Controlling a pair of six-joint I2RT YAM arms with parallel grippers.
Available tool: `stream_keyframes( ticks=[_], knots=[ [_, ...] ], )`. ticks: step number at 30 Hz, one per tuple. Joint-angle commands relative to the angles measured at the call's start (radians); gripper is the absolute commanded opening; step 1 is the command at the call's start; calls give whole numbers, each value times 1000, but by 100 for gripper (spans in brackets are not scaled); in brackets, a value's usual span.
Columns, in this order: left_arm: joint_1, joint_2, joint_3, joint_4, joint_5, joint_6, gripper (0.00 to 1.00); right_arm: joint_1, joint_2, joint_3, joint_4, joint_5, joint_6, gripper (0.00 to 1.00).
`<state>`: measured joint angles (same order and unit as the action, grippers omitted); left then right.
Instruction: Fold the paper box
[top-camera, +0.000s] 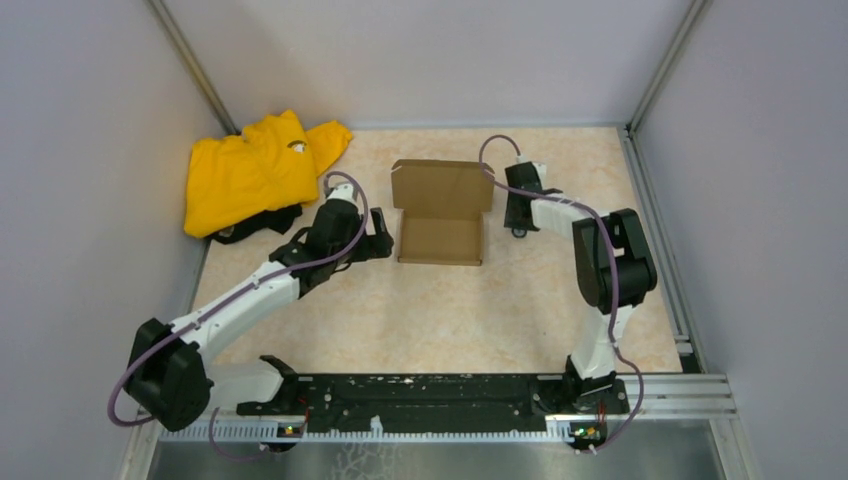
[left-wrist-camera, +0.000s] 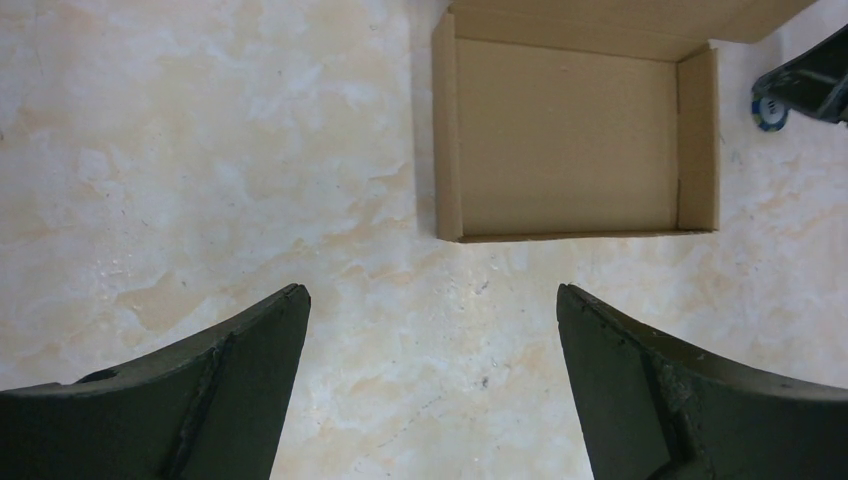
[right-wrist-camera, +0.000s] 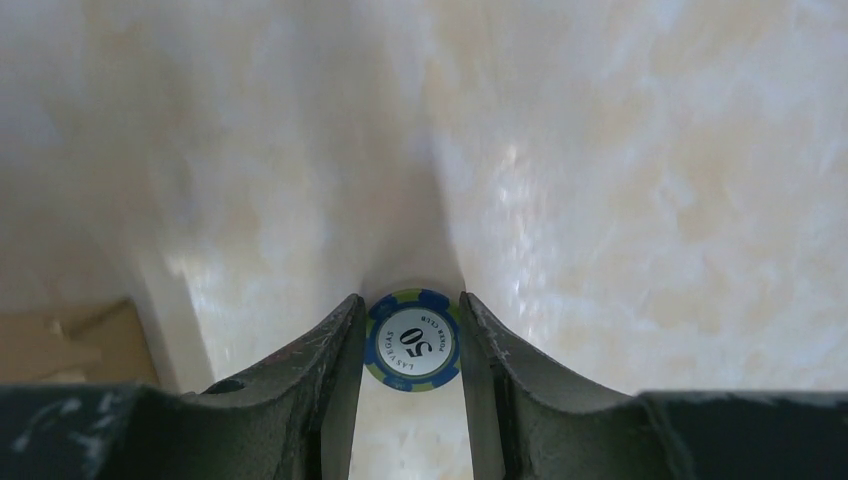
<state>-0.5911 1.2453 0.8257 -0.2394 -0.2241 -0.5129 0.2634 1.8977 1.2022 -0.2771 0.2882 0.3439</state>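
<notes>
The paper box (top-camera: 440, 238) lies in the middle of the table as a brown tray with its side walls up and its lid (top-camera: 442, 188) standing at the far side. The left wrist view shows the same paper box (left-wrist-camera: 570, 140) from above, with nothing inside it. My left gripper (top-camera: 385, 240) hovers just left of the box; its jaws (left-wrist-camera: 430, 290) are open wide over bare table. My right gripper (top-camera: 518, 228) stands right of the box. Its jaws (right-wrist-camera: 412, 297) are shut on a blue and green poker chip (right-wrist-camera: 412, 340) marked 50.
A yellow garment (top-camera: 255, 170) lies bunched at the back left, with something dark (top-camera: 265, 222) under its near edge. Grey walls close in the table on three sides. A black rail (top-camera: 430, 395) runs along the near edge.
</notes>
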Motion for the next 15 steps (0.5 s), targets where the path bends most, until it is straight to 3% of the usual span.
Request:
stream_keyframes(
  ticks=[1, 15],
  knots=[
    [-36, -71, -32, -33, -2, -40, 99, 60, -133, -127, -27, 15, 58, 38],
    [-160, -176, -192, 43, 96, -76, 99, 219, -419, -397, -43, 35, 160, 38]
  ],
)
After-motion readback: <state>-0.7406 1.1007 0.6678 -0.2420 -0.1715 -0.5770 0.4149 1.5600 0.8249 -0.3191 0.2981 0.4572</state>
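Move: At the right fingertips lies the poker chip, already between the pads and about 1 cm below the hand point. From that hand, the box's open tray has its middle roughly 22 cm to the left and 2 cm back; the raised lid stands some 21 cm left and 8 cm ahead, its middle about 6 cm higher. For the empty left hand the chip is some 12 cm ahead, 40 cm to the right and 12 cm down. Drawing the chip back towards the robot, the right hand sweeps some 12 cm alongside the box's right wall, drifting about 2 cm left and staying low at table level, its finger gap unchanged with the chip still between the tips. The wide-open left hand backs away from the box about 7 cm and a little right, rising slightly, then sinking, while turning some 10 degrees clockwise. ##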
